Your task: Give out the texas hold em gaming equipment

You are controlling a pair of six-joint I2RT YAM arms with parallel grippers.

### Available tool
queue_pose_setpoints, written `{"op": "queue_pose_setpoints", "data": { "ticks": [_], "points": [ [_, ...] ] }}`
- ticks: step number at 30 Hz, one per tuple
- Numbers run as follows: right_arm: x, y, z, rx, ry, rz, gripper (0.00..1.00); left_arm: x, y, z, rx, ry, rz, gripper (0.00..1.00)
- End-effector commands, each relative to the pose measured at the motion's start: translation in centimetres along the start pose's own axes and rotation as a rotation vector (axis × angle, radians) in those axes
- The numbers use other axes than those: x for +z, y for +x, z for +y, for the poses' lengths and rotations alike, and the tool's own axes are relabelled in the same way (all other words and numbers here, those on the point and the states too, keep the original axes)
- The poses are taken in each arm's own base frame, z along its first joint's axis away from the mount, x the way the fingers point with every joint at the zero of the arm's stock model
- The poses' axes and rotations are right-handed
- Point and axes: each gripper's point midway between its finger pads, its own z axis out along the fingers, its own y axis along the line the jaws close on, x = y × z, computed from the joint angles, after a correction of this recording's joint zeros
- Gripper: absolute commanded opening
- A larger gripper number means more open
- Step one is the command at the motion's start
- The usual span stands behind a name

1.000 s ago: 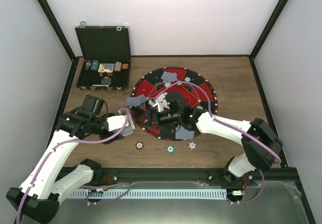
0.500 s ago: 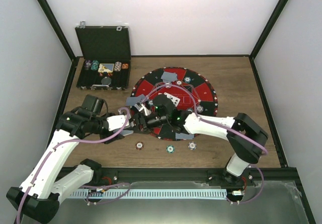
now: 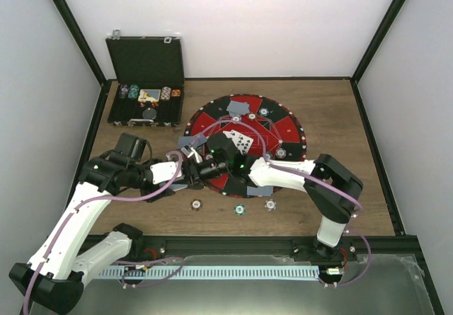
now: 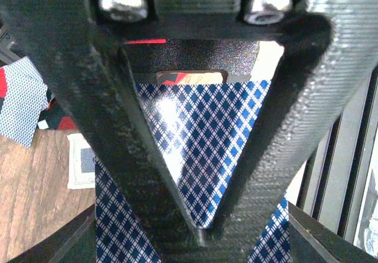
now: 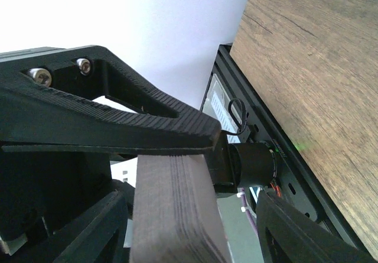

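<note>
My left gripper point(image 3: 170, 182) point(image 4: 204, 233) is shut on a deck of playing cards point(image 4: 195, 156) with blue diamond backs, at the left edge of the round red-and-black mat point(image 3: 287, 127). My right gripper point(image 3: 192, 173) point(image 5: 242, 168) straddles that deck point(image 5: 171, 216). Its upper finger point(image 5: 147, 127) rests on the top card, and a gap shows to the lower finger point(image 5: 307, 233). Dealt cards point(image 3: 239, 107) point(image 3: 191, 141) point(image 3: 258, 190) lie on the mat, with face-up cards point(image 3: 241, 141) in the middle. Three poker chips point(image 3: 196, 204) point(image 3: 240, 209) point(image 3: 270, 204) lie in front of the mat.
An open black case point(image 3: 145, 64) with chip rows point(image 3: 145, 94) stands at the back left. Several more chips point(image 3: 263, 111) point(image 3: 281, 153) sit on the mat. The right arm stretches across the mat's near side. The frame rail point(image 3: 233, 248) runs along the near edge.
My right arm has swung left from over the mat's middle to the deck in the left gripper, and its jaws have narrowed. The left arm has not moved.
</note>
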Motion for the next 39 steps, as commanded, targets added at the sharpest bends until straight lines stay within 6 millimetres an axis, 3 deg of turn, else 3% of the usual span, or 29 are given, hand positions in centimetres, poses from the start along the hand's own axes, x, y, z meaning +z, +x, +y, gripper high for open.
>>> {"op": "queue_pose_setpoints", "data": {
  "ticks": [1,8,16,24,39],
  "points": [
    [0.5,-0.1,1.4,-0.031,-0.043,0.017,0.6,-0.7,-0.9,0.1,0.01,-0.006,-0.033,0.12],
    [-0.3,-0.5,-1.4,0.034,0.033,-0.031,0.54,-0.8,-0.8,0.0,0.013,-0.012,-0.03,0.12],
    [-2.7,-0.5,-3.5,0.07,0.078,-0.081,0.53,-0.9,-0.7,-0.1,0.016,-0.012,-0.027,0.11],
    [-4.4,-0.9,-2.7,0.044,0.085,-0.114,0.5,-0.8,-0.8,0.0,0.014,-0.009,-0.032,0.11],
    [-7.3,-1.3,0.0,-0.002,0.076,-0.177,0.23,-0.7,-0.7,0.0,0.012,-0.008,-0.032,0.12]
  ]
}}
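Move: My left hand still holds the card deck, its middle some 3 cm to the right, 1 cm ahead and 2 cm below. From my right hand, reached across with its fingers open around the deck, that middle lies about 2 cm right, level fore and aft, 1 cm below. Down on the table, roughly 18 cm lower, two dealt cards sit 9 cm ahead; the brown chip is 13 cm back and 1 cm right. With my left hand holding the deck steady, I dip my right hand a good 1.5 cm so its upper finger bears on the top card. Then I drag it off to the right, about 5.5 cm, and some 3 cm forward, climbing back up on the way and turning about 10 degrees clockwise, while my fingers close from over half open to about a quarter around the card. ##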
